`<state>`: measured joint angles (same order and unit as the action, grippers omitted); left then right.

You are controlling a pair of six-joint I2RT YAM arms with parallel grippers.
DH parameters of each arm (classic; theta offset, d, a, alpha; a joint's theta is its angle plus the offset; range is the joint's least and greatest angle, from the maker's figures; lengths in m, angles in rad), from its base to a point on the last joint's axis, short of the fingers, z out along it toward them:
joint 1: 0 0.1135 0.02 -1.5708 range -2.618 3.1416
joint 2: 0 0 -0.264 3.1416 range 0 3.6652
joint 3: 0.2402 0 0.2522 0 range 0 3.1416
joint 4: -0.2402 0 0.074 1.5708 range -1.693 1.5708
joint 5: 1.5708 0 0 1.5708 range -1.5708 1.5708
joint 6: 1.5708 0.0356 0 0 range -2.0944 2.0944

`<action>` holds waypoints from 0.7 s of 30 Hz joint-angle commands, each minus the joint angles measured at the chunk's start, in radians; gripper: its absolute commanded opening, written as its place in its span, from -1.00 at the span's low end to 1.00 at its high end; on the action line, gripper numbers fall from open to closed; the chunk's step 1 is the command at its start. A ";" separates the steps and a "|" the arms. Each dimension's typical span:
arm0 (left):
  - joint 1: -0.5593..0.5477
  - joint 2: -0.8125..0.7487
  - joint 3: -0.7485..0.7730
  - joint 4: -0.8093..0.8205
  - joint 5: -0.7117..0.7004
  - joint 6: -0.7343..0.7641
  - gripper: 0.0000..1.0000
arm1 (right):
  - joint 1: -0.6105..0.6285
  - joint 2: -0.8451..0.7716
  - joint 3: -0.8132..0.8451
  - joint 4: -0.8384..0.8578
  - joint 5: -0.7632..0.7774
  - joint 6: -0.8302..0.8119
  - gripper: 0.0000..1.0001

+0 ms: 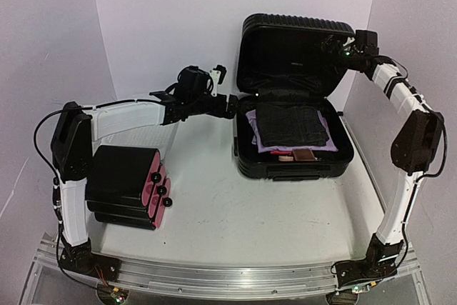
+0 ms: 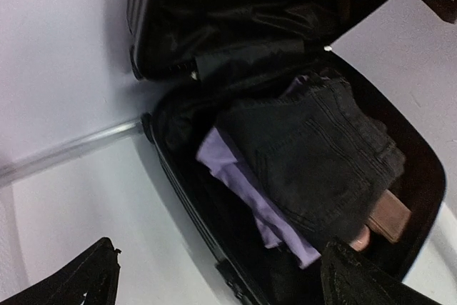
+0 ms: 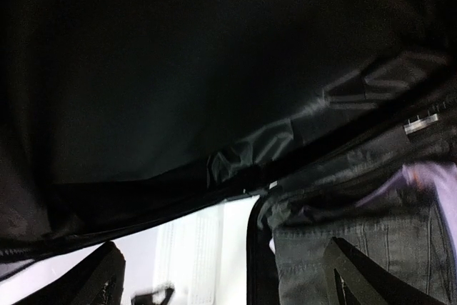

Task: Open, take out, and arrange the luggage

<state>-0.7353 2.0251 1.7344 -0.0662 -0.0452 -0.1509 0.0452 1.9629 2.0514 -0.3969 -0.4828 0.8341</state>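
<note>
The luggage (image 1: 293,55) stands open at the back right of the table, ribbed lid upright, black-lined base (image 1: 246,158) flat. Inside lie folded dark jeans (image 1: 291,125) over a purple garment (image 1: 254,125), with a brown item (image 1: 304,156) at the front. My left gripper (image 1: 230,105) hovers open at the base's left wall; in its wrist view the left gripper (image 2: 220,251) frames the jeans (image 2: 314,155), purple garment (image 2: 235,169) and brown item (image 2: 391,218), holding nothing. My right gripper (image 1: 333,43) is open by the lid's top right corner; the right gripper (image 3: 220,248) faces the black lining (image 3: 178,69).
A smaller smooth black case with a pink side and black knobs (image 1: 128,185) lies at the front left beside the left arm. A white perforated basket (image 3: 189,248) shows past the luggage's left side. White walls close in the back and both sides.
</note>
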 commanded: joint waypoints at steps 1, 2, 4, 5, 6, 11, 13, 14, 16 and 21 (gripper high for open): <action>-0.033 -0.029 0.025 -0.157 0.142 -0.206 0.97 | 0.002 0.082 0.167 0.056 0.036 -0.063 0.96; -0.037 0.014 0.080 -0.226 0.146 -0.218 0.98 | 0.001 0.105 0.195 0.052 0.035 -0.069 0.97; -0.039 0.103 0.185 -0.334 0.139 -0.248 0.98 | 0.001 0.134 0.237 0.039 0.037 -0.080 0.97; -0.040 0.136 0.220 -0.357 0.133 -0.263 0.98 | 0.002 0.143 0.253 0.032 0.041 -0.090 0.97; -0.039 0.164 0.243 -0.364 0.132 -0.274 0.97 | 0.001 0.150 0.266 0.026 0.046 -0.100 0.96; -0.042 0.303 0.387 -0.428 0.093 -0.273 0.81 | 0.001 0.171 0.301 0.010 0.055 -0.130 0.97; -0.046 0.328 0.402 -0.446 0.040 -0.277 0.74 | 0.001 0.170 0.298 0.002 0.062 -0.144 0.97; -0.047 0.333 0.401 -0.455 0.013 -0.288 0.71 | 0.001 0.168 0.297 -0.002 0.067 -0.152 0.97; -0.056 0.338 0.389 -0.455 -0.016 -0.285 0.65 | 0.002 0.167 0.298 -0.008 0.075 -0.167 0.97; -0.092 0.373 0.396 -0.455 0.029 -0.243 0.14 | 0.000 0.168 0.301 -0.017 0.114 -0.200 0.97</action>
<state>-0.7979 2.3932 2.0834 -0.5064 -0.0032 -0.4210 0.0463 2.1376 2.2974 -0.4450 -0.4152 0.6903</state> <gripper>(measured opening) 0.652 0.983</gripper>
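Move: The suitcase's left wall lies roughly 17 cm below the left hand, about 5 cm to its right and 3 cm back. The folded jeans inside lie about 13 cm right of that wall and 2 cm farther out, the brown wallet 17 cm right of it and 6 cm nearer. From the right hand, at the raised lid's right side, the lid's middle is about 9 cm left and 5 cm ahead, roughly level. Left hand sinks about 15 cm, tipping down, fingers closing astride the suitcase's left wall; right pushes lid forward. ##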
